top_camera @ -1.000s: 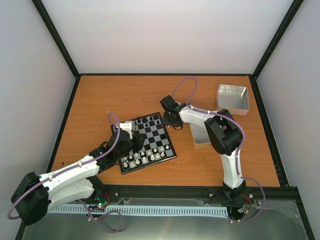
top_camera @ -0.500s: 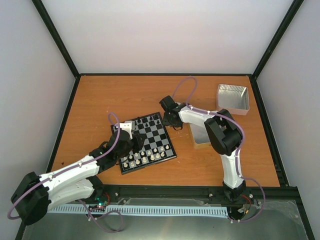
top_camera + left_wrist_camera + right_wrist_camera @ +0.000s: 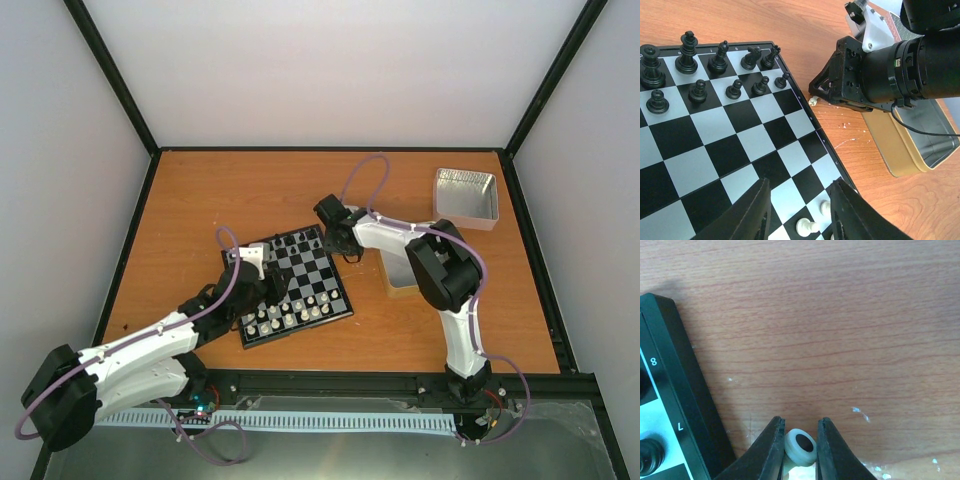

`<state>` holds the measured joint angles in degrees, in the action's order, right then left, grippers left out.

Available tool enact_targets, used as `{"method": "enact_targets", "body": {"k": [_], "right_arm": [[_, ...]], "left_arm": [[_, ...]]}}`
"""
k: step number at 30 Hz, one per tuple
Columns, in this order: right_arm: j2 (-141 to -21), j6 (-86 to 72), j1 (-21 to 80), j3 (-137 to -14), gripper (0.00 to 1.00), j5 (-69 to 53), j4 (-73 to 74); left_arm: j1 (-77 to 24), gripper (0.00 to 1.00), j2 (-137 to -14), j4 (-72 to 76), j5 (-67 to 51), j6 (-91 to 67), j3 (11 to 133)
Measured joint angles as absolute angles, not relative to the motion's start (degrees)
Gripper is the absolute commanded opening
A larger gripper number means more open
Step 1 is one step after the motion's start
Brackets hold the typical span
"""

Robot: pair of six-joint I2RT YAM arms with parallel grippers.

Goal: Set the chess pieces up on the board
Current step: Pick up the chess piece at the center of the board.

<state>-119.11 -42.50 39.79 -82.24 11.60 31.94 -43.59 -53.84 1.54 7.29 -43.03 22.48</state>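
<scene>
The board point(image 3: 300, 262) lies tilted at the table's centre. Black chessmen point(image 3: 700, 60) fill its far rows and cream-white chess pieces point(image 3: 292, 315) stand along its near rows. My right gripper point(image 3: 800, 423) is low over the wood just off the board's far right corner, shut on one white piece point(image 3: 801, 445) lying on its side, dark base toward the camera. In the left wrist view that piece point(image 3: 813, 101) shows at the right gripper's tip. My left gripper point(image 3: 799, 220) hovers open over the board's near right part, a white pawn point(image 3: 807, 227) standing between its fingers.
A gold-sided metal tin point(image 3: 403, 270) sits right of the board under the right arm, and its wall point(image 3: 890, 150) is close to the board edge. A second silver tin point(image 3: 466, 195) stands at the back right. White specks point(image 3: 845, 124) dot the wood.
My right gripper has edged left toward the board's corner and closed on the white piece. My left gripper has opened slightly and stayed over the board.
</scene>
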Motion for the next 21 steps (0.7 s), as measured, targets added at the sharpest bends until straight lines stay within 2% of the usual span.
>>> {"method": "enact_targets", "body": {"k": [6,14,17,21], "right_arm": [[-116.07,-43.66,39.79,-78.28,0.13,11.6,29.78],[-103.15,-48.21,38.59,-70.98,0.14,7.81,26.48],[-98.5,-50.76,38.3,-67.72,0.14,3.99,23.99],[-93.34,-55.96,38.28,-60.8,0.14,-3.64,18.81]], "left_arm": [[-43.59,0.54,-52.88,1.74,6.68,-42.94,21.47],[-43.59,0.72,-55.37,5.54,0.73,-41.3,21.34],[-43.62,0.76,-58.33,7.22,-2.74,-39.72,22.39],[-43.59,0.75,-61.67,10.59,-6.66,-38.0,24.23]]}}
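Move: My right fingers are already shut on a white chess piece at the table, just off the board's right edge. The opposite gripper, towards which I take it, is roughly 13 cm back, 11 cm left and 11 cm higher. The nearest black pawn stands about 5 cm left and 3 cm ahead; the gold tin lies some 15 cm right and 3 cm back. From my left hand, the white piece lies about 13 cm ahead, 11 cm right and 11 cm down. I lift the pinched piece with my right hand about 8 cm, then carry it back some 5 cm beside the board, rolling my hand so its left side rises nearly 30 degrees. Meanwhile my left hand spreads its empty fingers wide and swings right 5 cm over the board towards the piece, turning some 15 degrees clockwise. ##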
